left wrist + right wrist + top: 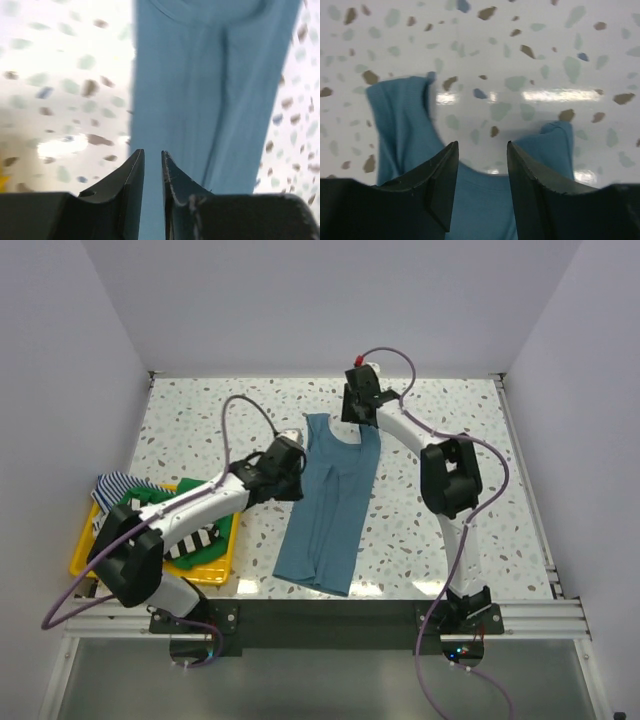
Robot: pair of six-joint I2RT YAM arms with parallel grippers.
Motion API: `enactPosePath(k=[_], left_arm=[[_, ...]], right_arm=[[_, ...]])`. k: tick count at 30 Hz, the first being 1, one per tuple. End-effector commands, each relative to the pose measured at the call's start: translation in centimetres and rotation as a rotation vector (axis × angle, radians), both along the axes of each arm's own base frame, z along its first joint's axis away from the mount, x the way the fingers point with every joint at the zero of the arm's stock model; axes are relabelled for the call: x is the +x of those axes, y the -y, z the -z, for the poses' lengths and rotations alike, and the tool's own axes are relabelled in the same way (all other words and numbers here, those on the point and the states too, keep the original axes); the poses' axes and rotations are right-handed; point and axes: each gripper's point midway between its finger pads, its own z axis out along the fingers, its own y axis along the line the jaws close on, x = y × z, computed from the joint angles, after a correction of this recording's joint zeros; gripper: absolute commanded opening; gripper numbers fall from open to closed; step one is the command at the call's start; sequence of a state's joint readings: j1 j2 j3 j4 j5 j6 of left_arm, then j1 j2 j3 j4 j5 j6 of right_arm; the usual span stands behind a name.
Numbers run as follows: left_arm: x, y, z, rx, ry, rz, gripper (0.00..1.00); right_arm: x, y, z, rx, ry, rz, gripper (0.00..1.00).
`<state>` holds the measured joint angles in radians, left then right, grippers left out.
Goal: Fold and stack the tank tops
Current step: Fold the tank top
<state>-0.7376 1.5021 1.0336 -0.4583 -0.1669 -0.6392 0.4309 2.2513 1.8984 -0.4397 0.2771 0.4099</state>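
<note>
A plain teal-blue tank top [330, 510] lies flat and lengthwise in the middle of the speckled table, straps at the far end. My left gripper [297, 472] hovers over its left edge about halfway along. In the left wrist view the left gripper [153, 151] stands open by a narrow gap, teal cloth [200, 90] showing below and nothing pinched. My right gripper [358, 420] is at the neckline. In the right wrist view the right gripper [482, 144] is open above the scooped neck [485, 210], one strap [400, 110] on the left and the other strap [560, 142] on the right.
A yellow tray [80, 558] at the near left holds bunched tops: a black-and-white striped one [195, 540], a green one [135, 498] and a thin blue-striped one [115, 485]. White walls close in the table on three sides. A metal rail [525, 480] runs along the right edge.
</note>
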Motion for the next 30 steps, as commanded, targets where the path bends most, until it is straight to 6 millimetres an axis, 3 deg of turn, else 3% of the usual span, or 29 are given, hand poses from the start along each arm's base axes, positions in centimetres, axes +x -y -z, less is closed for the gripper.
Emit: enactPosePath(k=[1,3,6,10,12,13,15,16,24,30], left_arm=[[2.6,-4.4,-1.7,-0.054,0.039,-0.191,0.25],[4.2,-6.1,-1.2,-0.109,0.010,-0.256,0.25],[5.5,-6.6,-0.4,-0.150,-0.029,-0.263,0.24],[5.5,-6.2,0.7,-0.159,-0.051,-0.250,0.23],[5.4,-6.1,1.2,-0.163,-0.059,-0.248,0.22],[4.9,-5.7,1.7,-0.178,-0.080,-0.230,0.22],[4.5,-5.5,2.0,-0.191,-0.089,-0.220,0.21],[4.1,-5.4,2.4,-0.198,-0.098,-0.214,0.20],[0.9,-3.1,3.7,-0.210,-0.146,-0.099,0.20],[-1.8,-2.3,5.6,-0.185,-0.188,-0.063,0.20]], right_arm=[[1.8,-7.2,-4.1,0.182,0.145,-0.143,0.47],[2.1,-8.5,-4.3,0.211,0.171,-0.158,0.47],[2.4,-10.4,-3.7,0.231,0.188,-0.183,0.48],[2.7,-12.6,-3.6,0.206,0.216,-0.214,0.48],[2.6,-13.0,-2.3,0.165,0.197,-0.215,0.47],[2.8,-13.5,-2.8,0.158,0.215,-0.215,0.47],[2.7,-13.5,-1.2,0.126,0.190,-0.205,0.47],[3.0,-13.7,-1.5,0.123,0.202,-0.195,0.47],[3.5,-14.2,1.4,0.070,0.180,-0.168,0.48],[4.3,-13.7,1.4,0.034,0.197,-0.135,0.47]])
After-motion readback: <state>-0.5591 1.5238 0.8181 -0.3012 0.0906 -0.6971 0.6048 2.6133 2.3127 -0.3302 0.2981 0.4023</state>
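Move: The end of the tank top's left strap lies about 12 cm left of the right gripper, 4 cm ahead and 8 cm below; the right strap is some 5 cm to this gripper's right and 1 cm ahead. From the left gripper, the tank top's left side edge is about 3 cm left, 3 cm back and 9 cm below, the folded flap's edge 7 cm right and 3 cm back, and the left hem corner 20 cm back and 5 cm left. Swing the right gripper about 14 cm left, from near the right strap to the left one, easing slightly forward and arching up before sinking, fingers still half open, wrist turning some 10 degrees counter-clockwise. Sweep the left gripper left and forward about 8 and 5 cm, then draw it back and rightward while sinking, ending 6 cm lower over the left side edge, fingers still slightly apart. ##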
